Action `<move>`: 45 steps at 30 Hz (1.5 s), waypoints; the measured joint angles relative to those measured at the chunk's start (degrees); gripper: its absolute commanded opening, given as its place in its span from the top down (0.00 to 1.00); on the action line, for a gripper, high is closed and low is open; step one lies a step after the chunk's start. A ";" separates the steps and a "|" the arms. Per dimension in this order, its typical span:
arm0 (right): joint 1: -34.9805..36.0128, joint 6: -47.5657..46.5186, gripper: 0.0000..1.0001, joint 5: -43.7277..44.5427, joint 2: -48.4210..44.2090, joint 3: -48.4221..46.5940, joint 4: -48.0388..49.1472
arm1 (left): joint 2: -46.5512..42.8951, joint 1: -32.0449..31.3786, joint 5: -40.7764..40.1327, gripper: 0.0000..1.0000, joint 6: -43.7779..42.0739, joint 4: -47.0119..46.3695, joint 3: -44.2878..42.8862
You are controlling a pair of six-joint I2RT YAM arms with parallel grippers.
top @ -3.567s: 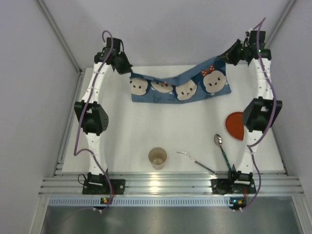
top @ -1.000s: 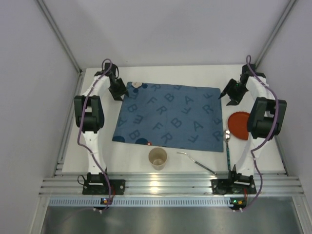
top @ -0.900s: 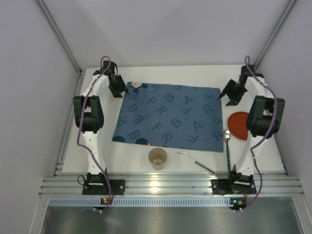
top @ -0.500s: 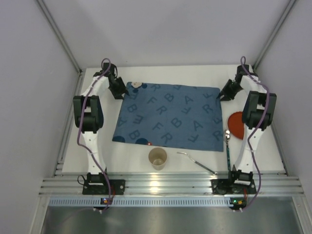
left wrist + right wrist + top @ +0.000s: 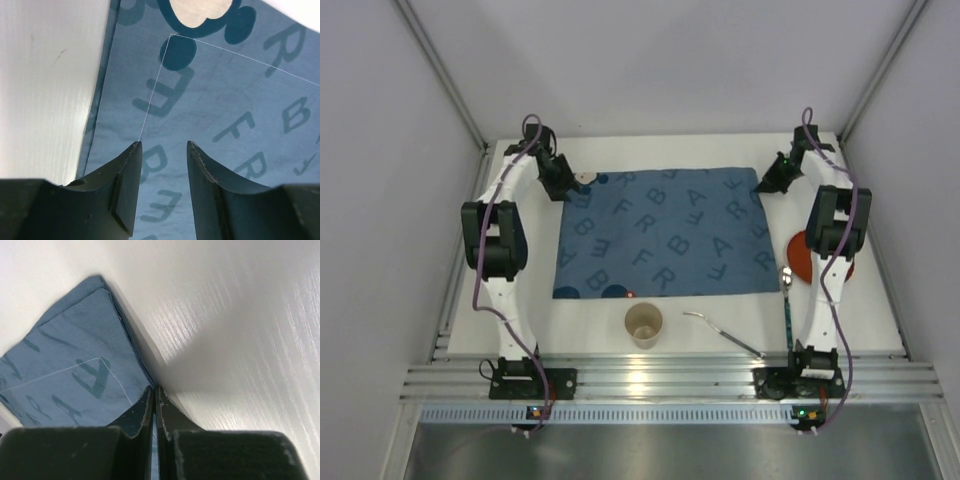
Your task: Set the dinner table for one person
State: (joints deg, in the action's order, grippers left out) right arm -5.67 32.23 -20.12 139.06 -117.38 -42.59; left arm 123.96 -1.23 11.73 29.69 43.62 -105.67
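The blue letter-printed placemat [image 5: 660, 235] lies spread flat on the white dinner table [image 5: 720, 150]. My left gripper [image 5: 565, 185] is at its far left corner. In the left wrist view the left gripper [image 5: 164, 144] is open and empty just above the cloth [image 5: 225, 90]. My right gripper [image 5: 763, 185] is at the far right corner. In the right wrist view the right gripper [image 5: 155, 387] is shut, pinching the placemat's edge [image 5: 65, 365] where it meets the bare table [image 5: 240, 340].
A paper cup [image 5: 643, 324] stands upright just in front of the mat. A fork [image 5: 722, 332] and a spoon [image 5: 787, 300] lie at the front right. A red plate [image 5: 798, 255] sits right of the mat, partly behind the right arm. The aluminium rail [image 5: 660, 378] runs along the near edge.
The mat went from hanging between both grippers to lying flat. In the last second it shifted and squared up, and both grippers moved slightly left at its far corners.
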 measured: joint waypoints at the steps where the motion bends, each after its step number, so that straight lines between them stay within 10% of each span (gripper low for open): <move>1: 0.00 0.07 1.00 -0.20 0.11 -0.15 0.15 | -0.63 0.00 -0.22 0.54 -0.13 0.13 0.17; 3: 0.00 0.17 0.98 -0.33 0.13 0.00 0.28 | -1.66 0.02 -0.66 0.54 -0.31 0.24 0.59; 7: -0.04 0.37 0.55 -1.16 -2.27 3.91 2.78 | -3.28 0.02 -1.09 0.54 -0.39 0.52 1.36; 10: -0.09 -0.52 0.49 -0.20 -5.57 7.37 2.51 | -4.20 0.00 -1.09 0.54 -0.42 0.52 1.84; 22: 3.19 -2.38 0.33 3.26 -27.69 10.05 -2.86 | -13.38 -4.90 -2.84 0.54 -0.87 -0.52 12.72; 31: 36.24 -12.90 0.33 1.84 -39.82 18.75 -9.22 | -20.39 -7.45 -4.17 0.54 0.39 -1.31 22.27; 45: 50.07 -17.88 0.32 -2.56 -47.63 36.13 -15.30 | -32.00 -7.50 -7.15 0.53 0.15 -0.94 29.31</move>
State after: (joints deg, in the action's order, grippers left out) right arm 44.40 14.35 -22.68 91.44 -81.25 -57.89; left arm 91.96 -8.73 4.58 29.85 42.68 -76.36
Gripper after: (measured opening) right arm 0.674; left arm 0.470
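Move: Back by the robot, about 43 cm nearer than the right hand and 30 cm to its left, stands the cup, its middle roughly 4 cm higher. The fork lies some 16 cm to the right of the cup and level with it; the mat's middle is about 15 cm back and 25 cm left of the right hand, whose shut fingers hold the mat's right edge. From the left hand the cup is around 38 cm back and 17 cm right, a little lower. Letting go of the mat's edge, the right hand opens wide, climbs over 20 cm, then sweeps back and left across the mat towards the cup, sinking about halfway down again as the wrist turns some 65 degrees counter-clockwise. It ends short of the cup, fingers open and higher than at the start. The empty left hand draws back about 13 cm and rises. ##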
